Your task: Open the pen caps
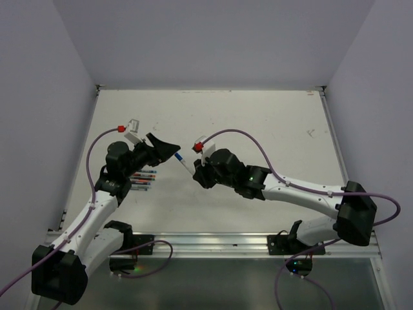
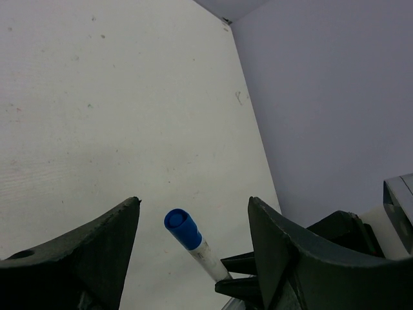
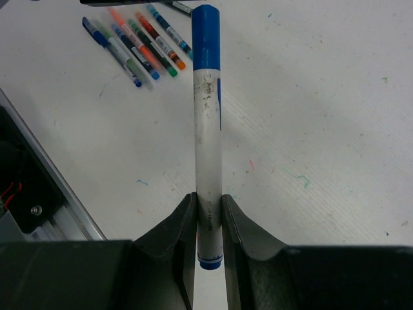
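Note:
My right gripper [image 3: 208, 201] is shut on the white barrel of a marker [image 3: 207, 155] and holds it above the table, pointing toward the left arm. The marker's blue cap [image 3: 206, 35] is on its far end. In the left wrist view the blue cap [image 2: 182, 228] sits between my open left gripper's [image 2: 193, 210] two fingers, touching neither. From above, the left gripper [image 1: 169, 150] is just left of the cap [image 1: 179, 157], and the right gripper [image 1: 197, 169] grips the barrel.
Several capped coloured pens [image 3: 139, 40] lie side by side on the table under the left arm, also in the top view [image 1: 142, 179]. A metal rail [image 1: 213, 240] runs along the table's near edge. Walls close in the table on three sides.

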Controlling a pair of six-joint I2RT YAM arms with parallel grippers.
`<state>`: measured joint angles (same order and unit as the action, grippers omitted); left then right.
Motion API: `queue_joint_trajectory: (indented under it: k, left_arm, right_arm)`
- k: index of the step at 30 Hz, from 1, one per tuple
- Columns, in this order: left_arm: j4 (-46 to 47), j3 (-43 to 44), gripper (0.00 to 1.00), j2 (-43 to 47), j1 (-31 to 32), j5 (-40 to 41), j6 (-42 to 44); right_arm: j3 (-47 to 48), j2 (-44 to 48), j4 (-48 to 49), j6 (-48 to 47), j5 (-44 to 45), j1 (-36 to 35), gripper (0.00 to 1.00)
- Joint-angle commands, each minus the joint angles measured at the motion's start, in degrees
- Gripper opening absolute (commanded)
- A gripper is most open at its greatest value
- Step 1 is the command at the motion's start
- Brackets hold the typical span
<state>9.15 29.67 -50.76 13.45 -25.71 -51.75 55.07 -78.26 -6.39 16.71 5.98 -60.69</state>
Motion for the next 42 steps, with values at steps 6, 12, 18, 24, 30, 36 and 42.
queue_joint_trajectory:
  k: [6,12,18,24,30,36,42]
  left_arm:
    - [1.7,-1.1,0.63,0.8,0.4,-1.4,-1.1]
    - [1.7,-1.0,0.56,0.6,0.7,-1.6,-1.2]
    - [1.3,-1.3,0.5,0.2,0.8,-1.4,-0.8]
    - [1.3,-1.3,0.5,-0.1,0.9,-1.4,-0.9]
    - [1.5,-1.2,0.43,-0.2,0.9,-1.6,-0.9]
    - [0.8,-1.0,0.33,0.0,0.9,-1.5,-0.5]
    - [0.3,-0.8,0.0,-0.3,0.9,-1.4,-0.4]
  right_arm:
    - [4.0,-2.0,3.2,0.4,-0.4,0.2,0.0]
    - [4.4,-3.1,4.3,0.8,-0.5,0.1,0.0]
    - [4.9,-3.5,5.2,1.0,-0.2,0.2,0.0]
    - [5.8,-3.8,5.7,1.1,-0.5,0.2,0.0]
    - [5.7,-4.2,6.0,1.3,-0.5,0.2,0.0]
    - [5.8,-4.6,5.9,1.3,-0.4,0.2,0.0]
    - [5.4,-4.5,5.5,1.3,-0.4,0.2,0.02]
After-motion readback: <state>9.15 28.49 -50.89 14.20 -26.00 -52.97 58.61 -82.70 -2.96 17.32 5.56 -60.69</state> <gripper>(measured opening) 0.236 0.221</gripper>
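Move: The blue cap of the pen lies about 2 cm back, 3 cm right and 2 cm below the left hand point. The right gripper holding the pen is about 7 cm back and 10 cm right, 5 cm lower; the row of pens is some 5 cm back, 11 cm left and 20 cm below. From the right hand the cap lies about 5 cm ahead, 7 cm left and 3 cm up. Right hand carries the pen about 2.5 cm left and 1 cm forward; left, sinking 1 cm, closes around the cap. ##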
